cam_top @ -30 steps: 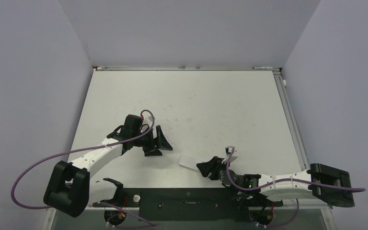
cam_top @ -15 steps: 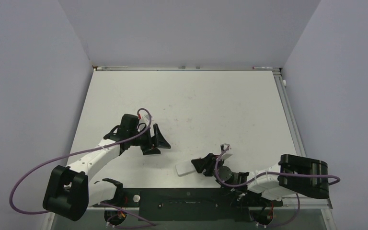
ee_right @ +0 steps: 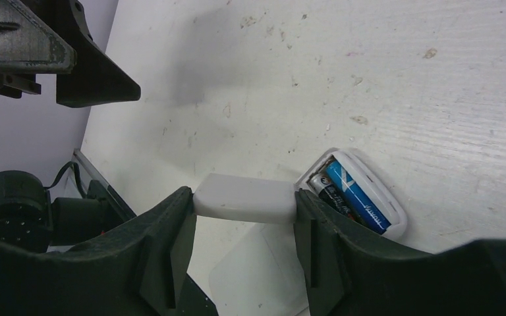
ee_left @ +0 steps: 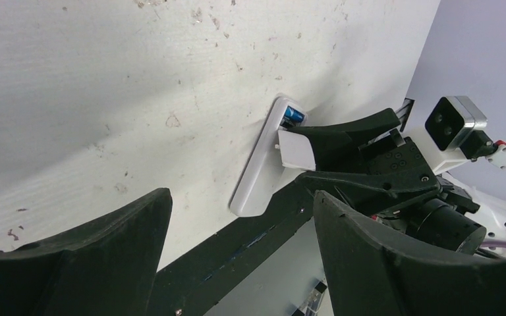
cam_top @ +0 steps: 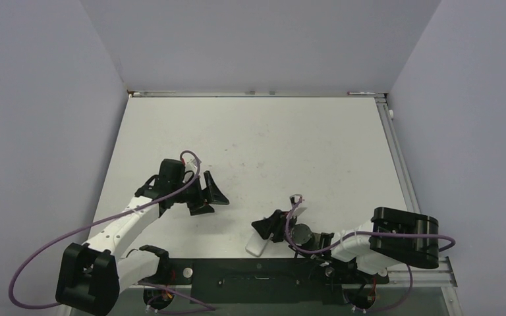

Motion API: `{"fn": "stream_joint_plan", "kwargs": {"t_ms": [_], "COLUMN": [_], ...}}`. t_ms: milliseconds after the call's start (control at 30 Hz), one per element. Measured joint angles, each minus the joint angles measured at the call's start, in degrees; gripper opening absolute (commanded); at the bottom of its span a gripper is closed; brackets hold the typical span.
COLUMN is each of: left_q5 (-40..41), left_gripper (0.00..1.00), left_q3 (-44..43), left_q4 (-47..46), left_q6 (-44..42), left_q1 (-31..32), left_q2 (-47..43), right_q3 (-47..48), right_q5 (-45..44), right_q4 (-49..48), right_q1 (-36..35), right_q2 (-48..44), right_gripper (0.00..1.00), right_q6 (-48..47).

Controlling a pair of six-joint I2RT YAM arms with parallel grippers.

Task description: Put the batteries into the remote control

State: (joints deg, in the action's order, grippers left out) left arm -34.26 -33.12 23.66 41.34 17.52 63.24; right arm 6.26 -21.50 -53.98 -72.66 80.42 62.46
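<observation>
The white remote control (ee_right: 395,214) lies back-up on the table near the front edge, also seen from above (cam_top: 257,245). Its compartment is uncovered, with the batteries side by side inside: one blue (ee_right: 356,195), one dark (ee_right: 329,196). My right gripper (ee_right: 242,197) is shut on a small white plastic piece (ee_right: 244,199), held just beside the compartment's edge. The left wrist view shows that piece (ee_left: 296,149) tilted over the remote control (ee_left: 257,178). My left gripper (cam_top: 207,195) hangs open and empty to the left, apart from the remote.
A black strip (cam_top: 250,273) runs along the table's near edge, right in front of the remote. The table (cam_top: 270,138) is scuffed white, with walls on three sides. Purple cables (cam_top: 39,243) loop off both arms.
My right arm has moved a little to the left and turned, and the remote has shifted toward the near edge. My left gripper has drifted slightly left, still open.
</observation>
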Motion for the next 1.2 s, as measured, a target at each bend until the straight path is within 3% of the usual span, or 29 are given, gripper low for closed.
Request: {"fn": "stream_joint_plan", "kwargs": {"t_ms": [133,267,467,633,833,1000,1200], "left_q5": [0.07,1.42,5.49,13.16,23.23,25.44,27.52], "left_gripper": [0.76,0.76,0.75,0.76,0.76,0.76,0.75], "left_q3": [1.57,3.37,6.47,3.76,-9.64,-16.79,-17.62], "left_q4": [1.07,2.91,0.24,-2.89,-3.26,-7.76,-11.67], "left_q6": [1.18,3.85,12.63,17.92,19.91,21.33,22.82], "left_q1": [0.55,4.81,19.47,35.91,48.78,53.62,54.01], "left_q2": [-4.42,-10.01,-12.61,-5.03,10.69,19.37,26.95], "right_q3": [2.10,7.54,11.58,14.32,19.82,20.11,20.13], "right_q5": [1.44,1.66,1.20,-2.71,-7.02,-9.81,-13.90], "right_q4": [5.49,17.68,38.10,57.57,71.25,77.40,83.73], "right_q1": [0.33,0.37,0.37,0.37,0.70,0.74,1.03], "right_q2": [-3.67,-13.46,-31.34,-40.04,-41.66,-43.10,-47.67], "right_gripper": [0.08,0.09,0.08,0.08,0.09,0.09,0.09], "right_q6": [-2.58,-7.45,-12.13,-13.33,-15.63,-16.44,-15.63]}}
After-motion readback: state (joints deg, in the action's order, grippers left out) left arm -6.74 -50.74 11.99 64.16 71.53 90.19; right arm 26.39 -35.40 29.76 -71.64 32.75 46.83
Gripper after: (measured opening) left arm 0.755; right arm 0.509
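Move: The remote control lies on the table, open, with both batteries in its far end. Its middle is about 10 cm back, 13 cm right and 8 cm below the left hand. The battery cover, in the right fingers, is some 6 cm back, 12 cm right and 4 cm below the left hand. From the right hand, the remote control's middle is about 3 cm back, 1 cm right and 4 cm down; the battery compartment is level, 3 cm right and 4 cm down. The battery cover, still held, is lifted about 9 cm off the remote control by the right hand, then carried some 12 cm right as its fingers tip more steeply down. The empty left hand, fingers staying open, sweeps back and right, then mainly right across the remote control's near end, turning clockwise about 20 degrees and finally sinking 3 cm on its right side. ##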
